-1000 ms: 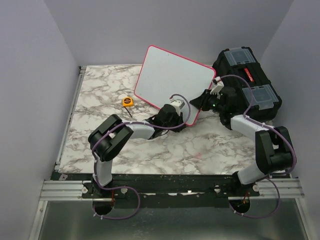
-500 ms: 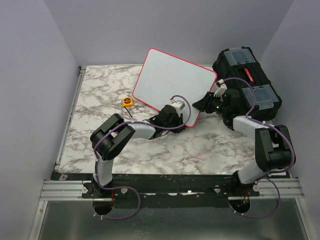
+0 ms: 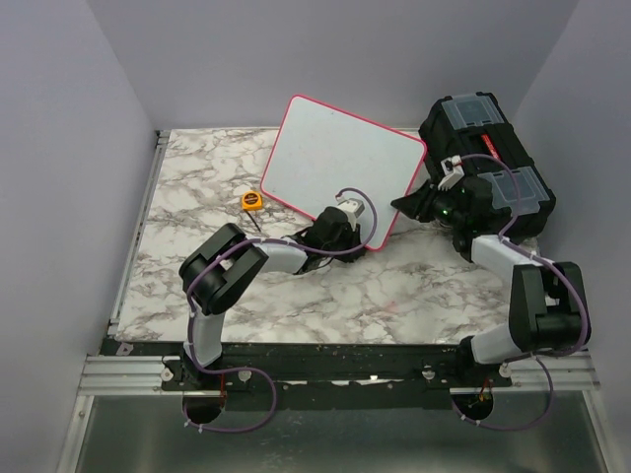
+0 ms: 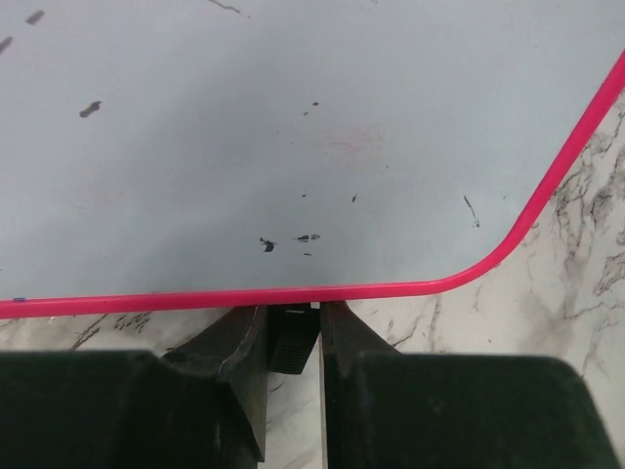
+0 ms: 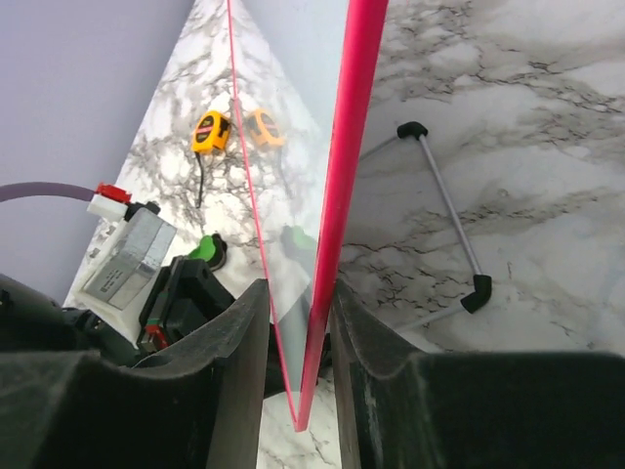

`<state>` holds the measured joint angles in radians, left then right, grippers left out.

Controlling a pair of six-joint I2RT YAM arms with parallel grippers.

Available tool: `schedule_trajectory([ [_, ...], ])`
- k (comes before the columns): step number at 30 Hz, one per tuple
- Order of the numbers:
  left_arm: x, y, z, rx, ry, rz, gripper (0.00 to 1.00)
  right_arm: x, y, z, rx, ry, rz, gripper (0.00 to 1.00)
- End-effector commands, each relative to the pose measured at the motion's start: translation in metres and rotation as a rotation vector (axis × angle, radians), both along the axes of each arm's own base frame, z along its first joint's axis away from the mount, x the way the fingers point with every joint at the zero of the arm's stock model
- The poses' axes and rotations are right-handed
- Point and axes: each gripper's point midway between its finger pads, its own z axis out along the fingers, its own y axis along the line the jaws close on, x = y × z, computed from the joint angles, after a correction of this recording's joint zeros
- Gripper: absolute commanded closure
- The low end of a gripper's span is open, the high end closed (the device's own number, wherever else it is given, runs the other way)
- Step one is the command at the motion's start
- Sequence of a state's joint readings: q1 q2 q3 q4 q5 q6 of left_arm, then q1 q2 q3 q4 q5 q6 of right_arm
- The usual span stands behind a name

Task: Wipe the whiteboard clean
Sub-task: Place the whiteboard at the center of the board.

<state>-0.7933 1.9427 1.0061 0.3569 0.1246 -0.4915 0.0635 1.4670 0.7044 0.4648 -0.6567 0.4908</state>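
Note:
The whiteboard [image 3: 335,158] stands tilted at the back of the marble table, pink-rimmed. Its face [image 4: 293,117] carries only small dark specks and a faint red smudge [image 4: 356,145]. My left gripper [image 3: 357,227] sits under the lower rim near the right corner. In the left wrist view it [image 4: 293,311] is shut on a small black ribbed foot [image 4: 291,347] of the board. My right gripper [image 3: 406,204] is at the board's right edge. Its jaws [image 5: 298,288] straddle the edge, the pink rim [image 5: 347,147] close to the right finger, a thin slit on the left.
A black toolbox [image 3: 488,163] stands right behind my right arm. An orange tape measure [image 3: 252,200] lies left of the board. In the right wrist view a grey rod with black ends [image 5: 444,200] lies on the marble behind the board.
My right gripper has slid right along the board's right edge. Its jaws widened, then narrowed again. The left gripper and the board have stayed put.

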Motion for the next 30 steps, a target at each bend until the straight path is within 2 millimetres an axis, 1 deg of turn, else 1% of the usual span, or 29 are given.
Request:
schedule_trajectory([
  [1, -0.011, 0.048, -0.060, 0.160, 0.192, 0.127, 1.00, -0.009, 0.017, -0.001, 0.084, 0.031, 0.105, 0.66],
  [3, -0.011, 0.049, -0.060, 0.161, 0.193, 0.128, 1.00, -0.004, 0.017, -0.004, 0.080, 0.039, 0.103, 0.66],
  [4, -0.011, 0.048, -0.060, 0.160, 0.193, 0.128, 1.00, -0.002, 0.017, -0.005, 0.079, 0.037, 0.104, 0.68],
  [6, -0.011, 0.048, -0.061, 0.161, 0.195, 0.129, 1.00, -0.002, 0.019, 0.000, 0.098, 0.023, 0.118, 0.71],
  [8, -0.011, 0.047, -0.063, 0.160, 0.199, 0.127, 1.00, -0.001, 0.022, 0.004, 0.113, 0.015, 0.129, 0.73],
  [9, -0.011, 0.047, -0.063, 0.160, 0.200, 0.127, 1.00, -0.001, 0.023, 0.004, 0.117, 0.013, 0.135, 0.77],
  [11, -0.011, 0.047, -0.064, 0.161, 0.202, 0.127, 1.00, 0.000, 0.023, 0.005, 0.115, 0.010, 0.133, 0.98],
  [12, -0.011, 0.047, -0.063, 0.162, 0.203, 0.129, 1.00, -0.001, 0.022, 0.006, 0.113, 0.005, 0.132, 0.99],
  [15, -0.010, 0.050, -0.065, 0.165, 0.210, 0.139, 1.00, -0.005, 0.020, 0.020, 0.103, -0.044, 0.125, 0.99],
  [19, -0.006, 0.055, -0.068, 0.160, 0.228, 0.160, 1.00, -0.012, 0.010, 0.048, 0.071, -0.136, 0.079, 1.00],
  [23, -0.004, 0.058, -0.067, 0.153, 0.233, 0.175, 1.00, -0.018, -0.001, 0.064, -0.015, -0.220, 0.034, 1.00],
  [24, -0.004, 0.058, -0.065, 0.147, 0.230, 0.175, 1.00, -0.019, -0.003, 0.064, -0.034, -0.228, 0.031, 1.00],
  [25, -0.003, 0.058, -0.064, 0.140, 0.228, 0.176, 1.00, -0.021, -0.003, 0.059, -0.050, -0.217, 0.039, 1.00],
  [27, -0.001, 0.056, -0.060, 0.129, 0.224, 0.173, 1.00, -0.025, -0.004, 0.046, -0.093, -0.211, 0.058, 0.99],
  [30, 0.000, 0.054, -0.055, 0.118, 0.219, 0.166, 1.00, -0.024, -0.012, 0.026, -0.151, -0.188, 0.028, 1.00],
])
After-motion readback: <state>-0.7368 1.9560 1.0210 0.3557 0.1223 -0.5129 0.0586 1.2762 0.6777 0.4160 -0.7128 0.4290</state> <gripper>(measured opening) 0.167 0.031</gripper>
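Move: The whiteboard's middle is about 11 cm ahead and 16 cm left of my right hand, level with it. Its right edge already runs between my open right fingers, the middle of that edge only about 1 cm ahead. The black case stands some 30 cm right and 12 cm ahead. From my left hand, at the lower edge, the board's middle is about 20 cm ahead, 2 cm left and 11 cm up; the tape measure lies 30 cm left, 16 cm ahead. I settle my right hand nearly 2 cm down and a little left along the whiteboard's right edge and pinch it shut, then lift some 7 cm and draw back about 2 cm, fingertips tilting up. Late on, my left hand, its grip opening unchanged, eases about 3 cm forward and left along the lower edge. ##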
